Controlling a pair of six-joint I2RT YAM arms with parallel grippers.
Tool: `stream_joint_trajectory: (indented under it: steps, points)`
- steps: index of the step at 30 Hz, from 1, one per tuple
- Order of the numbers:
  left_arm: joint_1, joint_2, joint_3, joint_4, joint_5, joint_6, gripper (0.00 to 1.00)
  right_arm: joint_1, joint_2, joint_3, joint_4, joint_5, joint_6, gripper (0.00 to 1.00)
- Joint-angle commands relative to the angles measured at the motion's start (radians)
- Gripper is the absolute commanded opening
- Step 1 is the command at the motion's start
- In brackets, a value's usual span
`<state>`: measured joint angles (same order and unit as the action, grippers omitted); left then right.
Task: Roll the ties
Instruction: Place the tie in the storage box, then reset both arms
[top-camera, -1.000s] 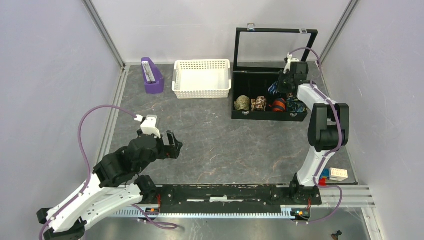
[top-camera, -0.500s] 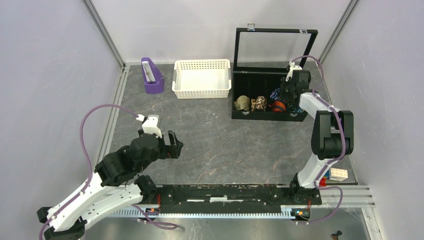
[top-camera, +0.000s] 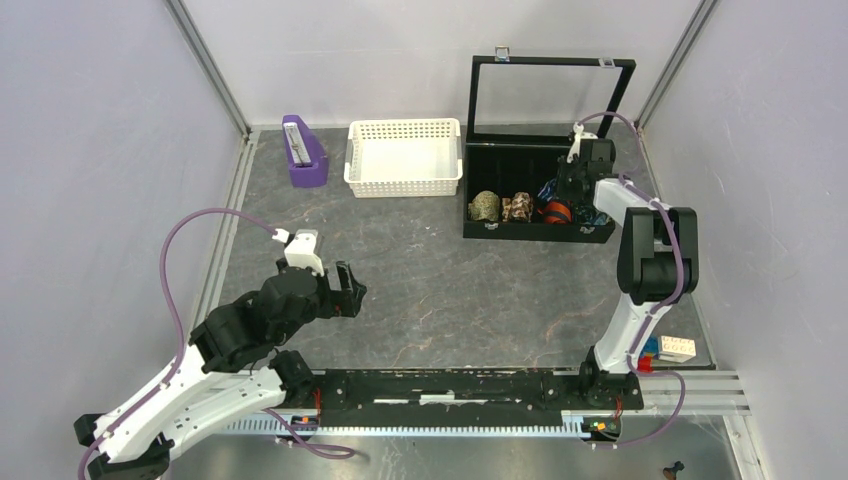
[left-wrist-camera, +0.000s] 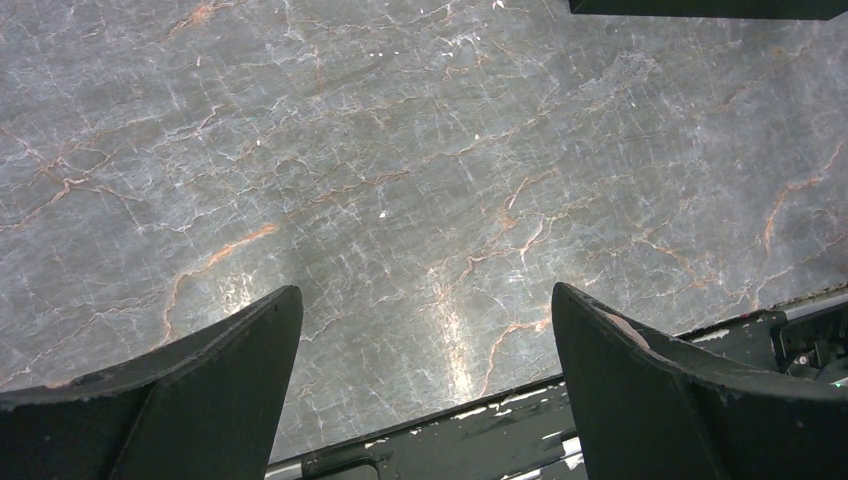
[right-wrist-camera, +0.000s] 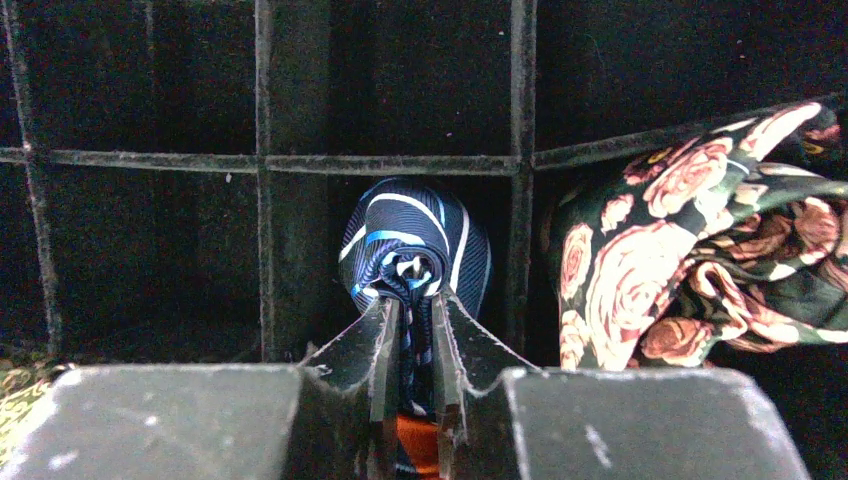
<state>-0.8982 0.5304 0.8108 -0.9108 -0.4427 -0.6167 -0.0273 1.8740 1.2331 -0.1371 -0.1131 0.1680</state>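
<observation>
The tie (right-wrist-camera: 415, 245) is a small navy coil with light-blue and white stripes. It sits between two dividers of the black box (top-camera: 535, 232). My right gripper (right-wrist-camera: 412, 300) is shut on the coil's near side, with fabric pinched between its narrow jaws. From above, the right gripper (top-camera: 572, 188) reaches down into the box's right part, where a bit of navy tie (top-camera: 549, 186) shows beside it. I cannot tell whether the coil rests on the box floor. My left gripper (top-camera: 345, 290) hovers open over bare table (left-wrist-camera: 420, 180), holding nothing.
The box's front row holds an olive roll (top-camera: 485, 206), a brown roll (top-camera: 517, 207) and an orange roll (top-camera: 557, 211). A rose-patterned cloth (right-wrist-camera: 680, 250) lies right of the coil. The box lid (top-camera: 550, 95) stands open. A white basket (top-camera: 404, 157) and a purple holder (top-camera: 303, 152) stand at the back.
The right wrist has shifted slightly forward and down over the box's right compartments, still holding the coil. The left arm has stayed put.
</observation>
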Motion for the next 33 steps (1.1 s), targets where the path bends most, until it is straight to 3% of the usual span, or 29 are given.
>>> stream_joint_trajectory:
  steps: [1, 4, 7, 12, 18, 25, 33]
  points:
    - [0.005, 0.009, 0.019, 0.007, -0.013, -0.006, 1.0, -0.001, 0.028, 0.059, -0.01, -0.011, 0.008, 0.07]
    - [0.005, 0.008, 0.019, 0.006, -0.014, -0.006, 1.0, -0.001, 0.013, 0.05, 0.001, -0.011, 0.008, 0.33]
    - [0.005, 0.009, 0.019, 0.008, -0.014, -0.006, 1.0, -0.001, -0.011, 0.058, -0.002, -0.019, 0.011, 0.52]
    - [0.005, 0.014, 0.02, 0.007, -0.013, -0.005, 1.0, 0.001, -0.061, 0.102, -0.027, -0.04, 0.021, 0.72]
    - [0.007, 0.013, 0.021, 0.007, -0.013, -0.005, 1.0, 0.01, -0.131, 0.163, -0.077, -0.052, 0.022, 0.82]
    - [0.008, 0.015, 0.019, 0.007, -0.017, -0.006, 1.0, 0.059, -0.256, 0.142, -0.087, -0.076, 0.021, 0.85]
    - [0.01, 0.032, 0.019, 0.007, -0.024, -0.009, 1.0, 0.115, -0.564, -0.154, 0.089, -0.123, 0.04, 0.92]
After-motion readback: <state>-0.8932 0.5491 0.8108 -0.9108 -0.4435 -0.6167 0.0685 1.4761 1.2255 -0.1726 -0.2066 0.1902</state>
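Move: The striped blue tie, still pinched by the right hand, is already down in its compartment of the storage box, whose middle lies about 2 cm ahead, 1 cm left and 2 cm below the right hand point. The orange tie lies some 5 cm back and straight in line, the floral tie roughly 9 cm right and 1 cm ahead, the leopard tie about 4 cm back and 9 cm left. From the idle left hand that compartment is some 33 cm ahead, 48 cm right and 15 cm below. Straight down a last half centimetre goes the right hand, then the fingers spread from nearly shut to almost wide open and let go of the striped tie in its compartment. The hand then climbs fast, about 17 cm, clear of the box, curving left and slightly back near the top as the fingers tip up some 20 degrees. ##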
